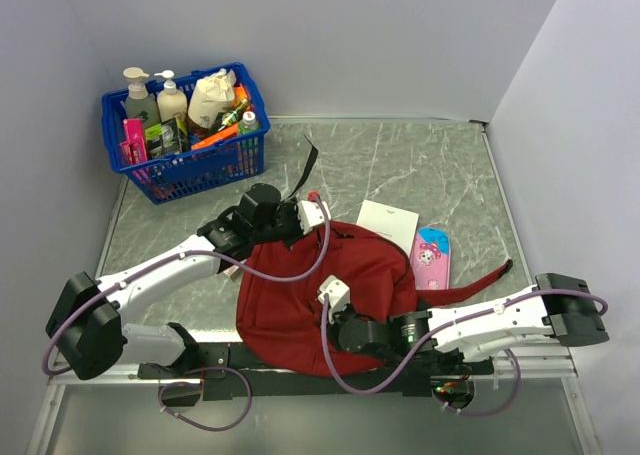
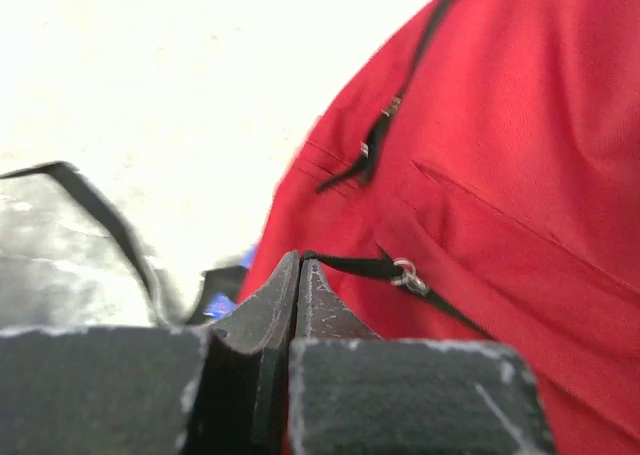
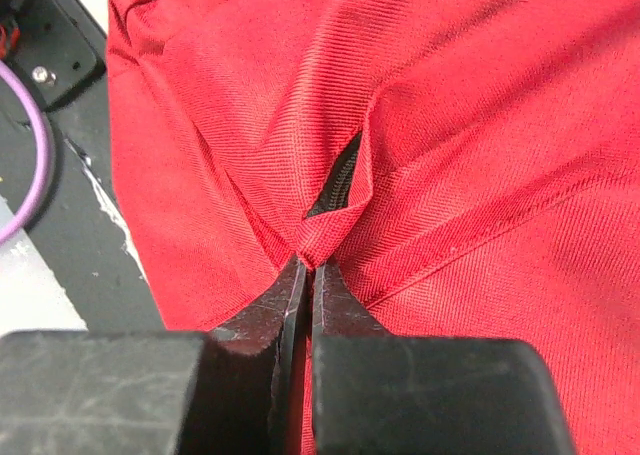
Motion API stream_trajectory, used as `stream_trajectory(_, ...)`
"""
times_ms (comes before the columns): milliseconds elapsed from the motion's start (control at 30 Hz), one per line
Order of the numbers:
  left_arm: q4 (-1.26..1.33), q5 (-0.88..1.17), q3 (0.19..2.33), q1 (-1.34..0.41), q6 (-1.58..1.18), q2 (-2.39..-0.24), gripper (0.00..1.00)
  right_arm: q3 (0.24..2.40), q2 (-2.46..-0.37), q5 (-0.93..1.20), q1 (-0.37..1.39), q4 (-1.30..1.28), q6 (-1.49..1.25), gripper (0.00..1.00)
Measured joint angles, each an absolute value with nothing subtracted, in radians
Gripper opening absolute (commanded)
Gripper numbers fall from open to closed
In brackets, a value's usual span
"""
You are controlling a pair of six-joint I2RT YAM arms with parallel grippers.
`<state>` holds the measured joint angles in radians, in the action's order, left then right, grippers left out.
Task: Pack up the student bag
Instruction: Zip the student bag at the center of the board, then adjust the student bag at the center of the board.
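The student bag (image 1: 300, 295), dark red with black straps, lies flat near the table's front edge. At its upper left corner my left gripper (image 1: 300, 215) is shut on a black zipper pull cord (image 2: 350, 266), which runs from the fingertips (image 2: 310, 271) to a small metal ring (image 2: 405, 273). My right gripper (image 1: 338, 327) is at the bag's lower middle, shut on a pinched fold of red fabric (image 3: 318, 245) beside a dark zipper (image 3: 338, 185).
A blue basket (image 1: 185, 125) of bottles and toiletries stands at the back left. A white card (image 1: 388, 222) and a pink pencil case (image 1: 431, 257) lie to the right of the bag. A black strap (image 1: 305, 170) trails behind the bag.
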<state>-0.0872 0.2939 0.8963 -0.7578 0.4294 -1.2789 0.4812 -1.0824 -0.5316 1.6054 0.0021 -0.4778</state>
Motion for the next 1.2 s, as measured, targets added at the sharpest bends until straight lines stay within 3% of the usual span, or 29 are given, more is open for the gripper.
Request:
stream_trajectory(233, -0.01, 0.184, 0.896, -0.773, 0.429, -1.306, 0.04, 0.482, -1.085, -0.561, 1.606, -0.001, -0.474, 0.0)
stream_trajectory(267, -0.012, 0.187, 0.896, -0.773, 0.428, -1.306, 0.07, 0.483, -1.085, -0.561, 1.606, -0.003, -0.474, 0.04)
stream_trajectory(300, -0.012, 0.191, 0.897, -0.773, 0.426, -1.306, 0.14, 0.485, -1.085, -0.561, 1.606, -0.009, -0.473, 0.11)
stream_trajectory(333, -0.015, 0.198, 0.9, -0.773, 0.422, -1.306, 0.23, 0.489, -1.085, -0.561, 1.606, -0.016, -0.472, 0.31)
stream_trajectory(367, -0.02, 0.201, 0.902, -0.772, 0.421, -1.306, 0.35, 0.495, -1.085, -0.559, 1.606, -0.023, -0.468, 0.41)
stream_trajectory(400, -0.019, 0.2, 0.906, -0.769, 0.422, -1.305, 0.61, 0.504, -1.085, -0.552, 1.605, -0.033, -0.468, 0.47)
stream_trajectory(433, -0.017, 0.2, 0.912, -0.765, 0.427, -1.303, 0.7, 0.513, -1.084, -0.54, 1.605, -0.051, -0.466, 0.55)
stream_trajectory(467, -0.017, 0.197, 0.921, -0.757, 0.419, -1.295, 0.83, 0.53, -1.08, -0.524, 1.596, -0.07, -0.457, 0.56)
stream_trajectory(567, -0.017, 0.184, 0.942, -0.743, 0.403, -1.264, 0.9, 0.562, -1.018, -0.5, 1.526, -0.112, -0.446, 0.6)
stream_trajectory(767, -0.078, 0.171, 0.958, -0.703, 0.329, -1.168, 0.91, 0.687, -0.82, -0.484, 1.202, -0.22, -0.439, 0.67)
stream_trajectory(800, -0.091, 0.168, 0.956, -0.691, 0.318, -1.151, 0.91, 0.722, -0.822, -0.486, 1.145, -0.244, -0.44, 0.73)
stream_trajectory(933, -0.139, 0.15, 0.883, -0.65, 0.277, -1.041, 0.93, 0.848, -0.886, -0.499, 0.991, -0.367, -0.443, 0.81)
stream_trajectory(1100, -0.265, 0.123, 0.807, -0.633, 0.248, -0.982, 0.99, 0.833, -0.959, -0.435, 0.816, -0.473, -0.435, 0.85)
stream_trajectory(1200, -0.337, 0.101, 0.783, -0.613, 0.229, -1.01, 0.96, 0.805, -0.956, -0.383, 0.715, -0.529, -0.421, 0.86)
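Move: The left fingers still hold the zip pull. The bag's far left corner lies about 13 cm to their left, level with them and some 9 cm lower; the black strap is about 15 cm ahead and 4 cm left. The right fingers still pinch red cloth near the zip. From them the bag's far right edge is about 15 cm ahead and 17 cm right, the white notebook 18 ahead and 15 right, the pink pencil case 11 ahead and 27 right. Draw the left gripper about 2 cm forward with the zip pull while the right keeps its pinch, then open both and let go. Lift the left, swing it some 10 cm left and sink towards the bag's far left corner. Carry the right about 18 cm forward and 16 cm right, up and then partly down, over the bag's far right edge, turning it some 40 degrees clockwise. ##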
